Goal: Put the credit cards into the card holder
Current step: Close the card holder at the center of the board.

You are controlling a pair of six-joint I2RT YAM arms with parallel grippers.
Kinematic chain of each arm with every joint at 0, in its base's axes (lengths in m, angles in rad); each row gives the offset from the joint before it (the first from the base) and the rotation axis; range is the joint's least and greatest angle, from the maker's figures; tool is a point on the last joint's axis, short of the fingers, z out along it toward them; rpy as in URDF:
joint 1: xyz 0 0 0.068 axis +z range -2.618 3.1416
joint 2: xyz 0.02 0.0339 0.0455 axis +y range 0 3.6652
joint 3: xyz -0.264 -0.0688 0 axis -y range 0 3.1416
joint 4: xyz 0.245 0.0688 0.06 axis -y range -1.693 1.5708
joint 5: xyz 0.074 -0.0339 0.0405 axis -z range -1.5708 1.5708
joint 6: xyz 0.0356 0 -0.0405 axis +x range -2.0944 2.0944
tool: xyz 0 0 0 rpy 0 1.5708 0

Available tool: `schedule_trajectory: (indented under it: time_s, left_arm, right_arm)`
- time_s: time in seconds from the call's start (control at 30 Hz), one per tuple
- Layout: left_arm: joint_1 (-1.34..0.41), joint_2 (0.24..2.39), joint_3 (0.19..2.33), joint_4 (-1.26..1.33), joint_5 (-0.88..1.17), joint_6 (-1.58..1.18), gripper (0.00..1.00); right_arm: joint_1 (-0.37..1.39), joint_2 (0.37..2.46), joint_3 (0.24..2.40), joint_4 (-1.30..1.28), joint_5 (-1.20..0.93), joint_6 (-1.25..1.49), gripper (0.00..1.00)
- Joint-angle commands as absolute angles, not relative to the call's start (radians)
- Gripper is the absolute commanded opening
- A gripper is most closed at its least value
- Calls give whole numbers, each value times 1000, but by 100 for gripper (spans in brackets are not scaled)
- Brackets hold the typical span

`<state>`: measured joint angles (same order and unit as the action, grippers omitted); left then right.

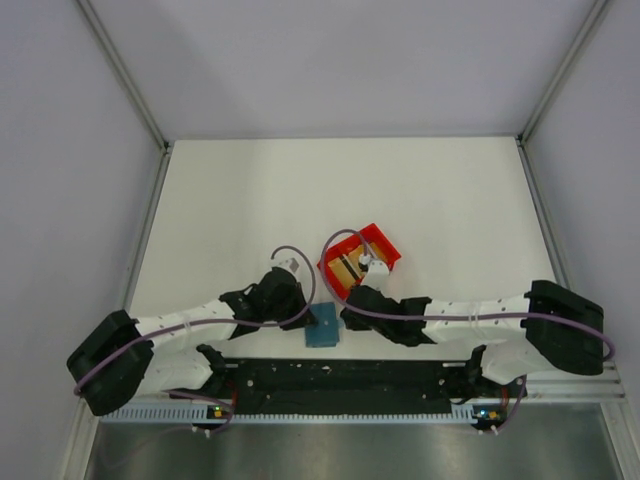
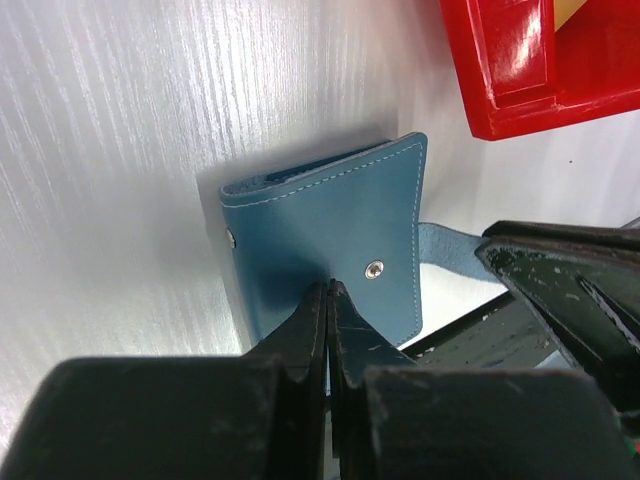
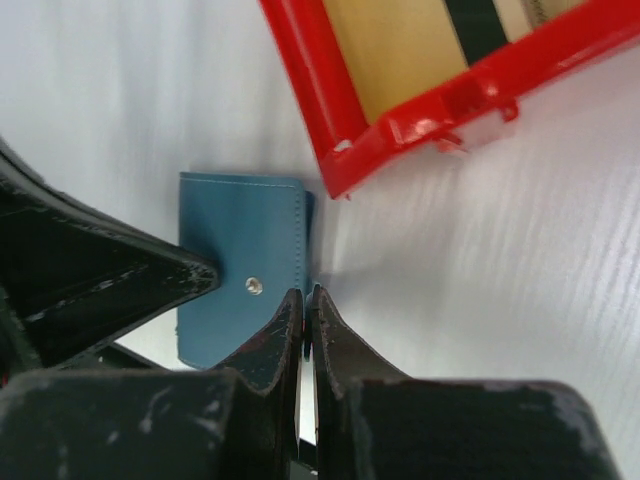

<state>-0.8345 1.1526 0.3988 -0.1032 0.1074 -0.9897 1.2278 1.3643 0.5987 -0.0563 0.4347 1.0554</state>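
The teal card holder (image 1: 323, 330) lies folded near the table's front edge, between my two grippers. Its snap cover (image 2: 330, 220) is lifted a little. My left gripper (image 2: 330, 288) is shut, its tips resting against the outer face of that cover by the snap, with nothing between them. My right gripper (image 3: 306, 295) is shut just off the card holder's (image 3: 240, 240) right edge, and a paler blue leaf (image 2: 450, 243) runs into its tip. The credit cards (image 3: 400, 50), gold with a black stripe showing, lie in the red bin (image 3: 420, 115).
The red bin (image 1: 385, 245) sits tilted just behind the card holder, its near corner (image 2: 510, 70) close to the wallet. White table walls rise on the left, right and back. The arms' black base rail (image 1: 340, 375) runs along the near edge.
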Motion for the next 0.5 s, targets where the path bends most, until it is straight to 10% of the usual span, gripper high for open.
schedule_trajectory:
  time_s: [0.0,0.23,0.47]
  left_arm:
    - [-839,1193,380,-81,63,-959,0]
    - [-841,1198,373,-71,54,-960,0]
    - [-841,1189,362,-77,48,-966,0]
  right_arm:
    - [1235,1397,684,-17,374,991,0]
    - [1238,1531,791,-40,292,977,2]
    - [1236,1451,766,-28,285,924,37]
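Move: The right gripper holds the end of the card holder's strap; the snap on the holder's face lies about 5 cm to its left, level with it front to back and some 2 cm lower. From that hand, the holder's middle is about 5 cm left and 1 cm back; the red box is roughly 12 cm ahead and 3 cm right. Under the shut left gripper, the holder's middle lies about 2 cm right and 1 cm back, with the snap 2 cm right. Bring the right gripper about 4 cm to the left with the strap, over the holder's right edge towards the snap, lifting slightly, then lowering some 1.5 cm and easing back a little at the end. Turn it about 10 degrees counter-clockwise and open the fingers partway to let go of the strap. Keep the closed left fingertips resting on the holder. ##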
